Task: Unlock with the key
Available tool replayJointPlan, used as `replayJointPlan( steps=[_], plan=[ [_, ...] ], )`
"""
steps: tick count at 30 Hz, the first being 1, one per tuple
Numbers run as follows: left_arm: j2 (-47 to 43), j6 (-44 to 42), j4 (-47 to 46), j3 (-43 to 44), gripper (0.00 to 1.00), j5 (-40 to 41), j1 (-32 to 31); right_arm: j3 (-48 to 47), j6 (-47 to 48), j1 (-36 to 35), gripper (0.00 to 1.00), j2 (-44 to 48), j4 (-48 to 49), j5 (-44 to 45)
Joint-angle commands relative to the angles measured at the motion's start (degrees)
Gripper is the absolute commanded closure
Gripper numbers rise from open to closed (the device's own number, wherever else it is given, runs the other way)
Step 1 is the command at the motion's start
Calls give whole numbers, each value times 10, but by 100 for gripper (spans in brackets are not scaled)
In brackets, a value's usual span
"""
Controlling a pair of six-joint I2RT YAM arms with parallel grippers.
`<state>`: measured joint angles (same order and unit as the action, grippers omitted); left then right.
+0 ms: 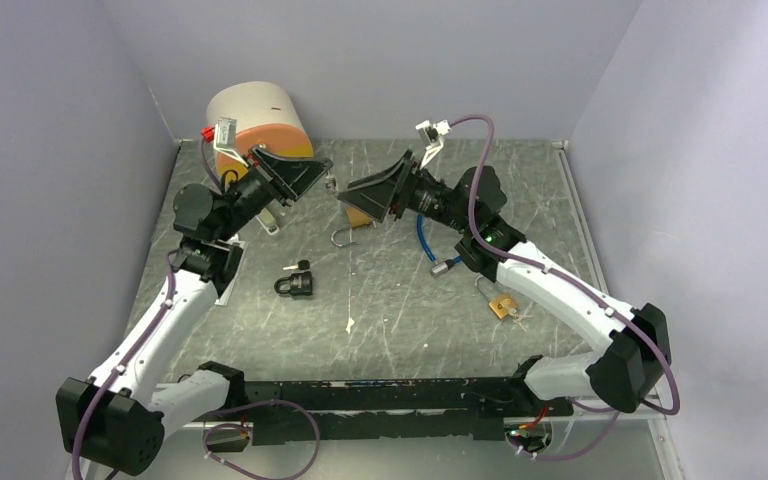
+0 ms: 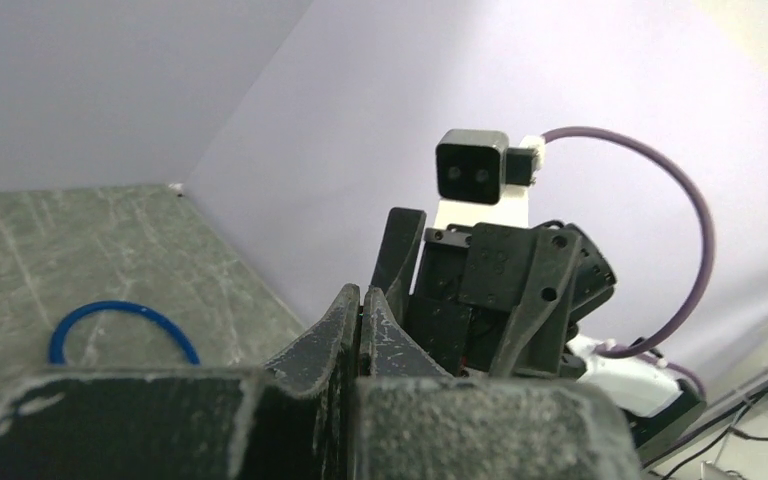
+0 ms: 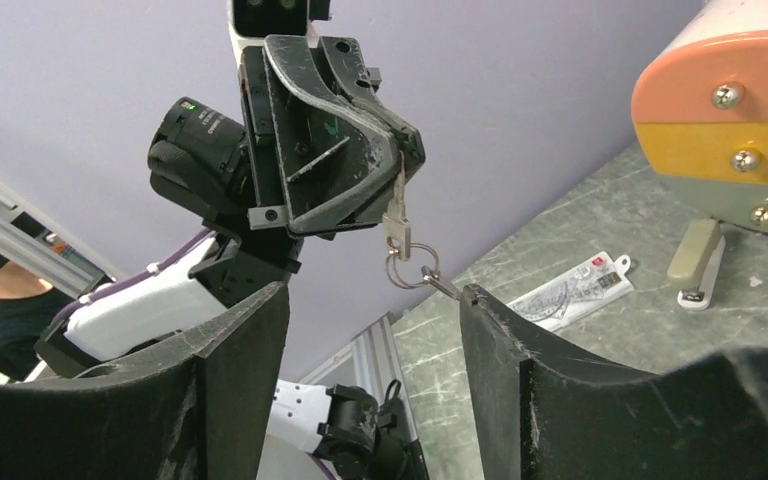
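Observation:
My left gripper [image 1: 328,183] is raised above the table and shut on a small silver key [image 3: 396,212]. A key ring [image 3: 403,268] hangs from the key, and a second key [image 3: 441,284] hangs from the ring. In the left wrist view the fingers [image 2: 345,312] press together and hide the key. My right gripper [image 3: 375,295] faces the left one from close by, open, with nothing between its fingers [image 3: 480,320]; the hanging second key touches the tip of one finger. A brass padlock [image 1: 359,216] with a silver shackle [image 1: 342,238] lies just below the right gripper [image 1: 352,196].
A black padlock [image 1: 297,283] lies mid-table. A blue cable lock [image 1: 424,240] and a small brass padlock with keys [image 1: 502,305] lie near the right arm. At the back left are a striped cylinder [image 1: 260,118], a stapler [image 3: 695,265] and a packaged ruler [image 3: 575,290].

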<state>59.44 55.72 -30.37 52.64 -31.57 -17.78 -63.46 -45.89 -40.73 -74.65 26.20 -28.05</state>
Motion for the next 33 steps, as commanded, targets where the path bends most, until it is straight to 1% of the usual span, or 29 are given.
replayJointPlan(
  steps=[1, 3, 6, 8, 13, 16, 18, 19, 21, 24, 26, 33],
  plan=[
    [3, 101, -124, -16, 97, 18, -1, -13, 1, 3, 37, 6, 44, -2],
    [7, 111, -137, -14, 97, 11, -1, 2, -28, 2, 43, -1, 89, -5],
    [14, 124, -140, -9, 97, 2, -1, 0, -52, 2, 49, -14, 123, -6],
    [16, 128, -148, -11, 98, 2, -1, -11, -54, 2, 52, -22, 133, -10],
    [21, 137, -156, -14, 97, 2, -1, -40, -66, 3, 54, -51, 141, -16],
    [24, 140, -161, -13, 98, -4, -1, -43, -76, 3, 59, -61, 153, -16],
    [22, 139, -163, -17, 98, -5, -1, -44, -78, 2, 65, -64, 162, -17],
    [20, 139, -161, -20, 98, -3, -1, -43, -79, 2, 66, -65, 164, -16],
    [16, 138, -162, -26, 97, 2, -1, -42, -81, 2, 64, -65, 170, -16],
    [15, 139, -163, -30, 97, 2, -1, -38, -83, 3, 56, -64, 177, -13],
    [14, 140, -162, -31, 97, 3, -1, -38, -86, 2, 55, -66, 182, -14],
    [11, 142, -163, -35, 97, 8, -1, -46, -113, 2, 78, -86, 203, -35]
  ],
)
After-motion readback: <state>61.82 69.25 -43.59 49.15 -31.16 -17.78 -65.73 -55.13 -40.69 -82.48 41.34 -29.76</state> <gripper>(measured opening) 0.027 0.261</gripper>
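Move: The key, pinched in the left fingertips with its bow and ring hanging some 2 cm below them, lies about 3 cm to the left of the open right hand, 2 cm ahead and 2 cm above. Well below the right hand, roughly 27 cm down, the brass padlock lies 13 cm ahead and 2 cm to the right, and the black padlock 10 cm to the left and 3 cm back. Bring the right gripper up and left, slightly forward, about 3 cm in all, towards the key's hanging bow, closing its fingers from wide to about a quarter open so that they come around the bow. Keep the left fingers shut on the blade, raise that hand about 2 cm, settle back half of it, and roll its left side down some 10 degrees. ##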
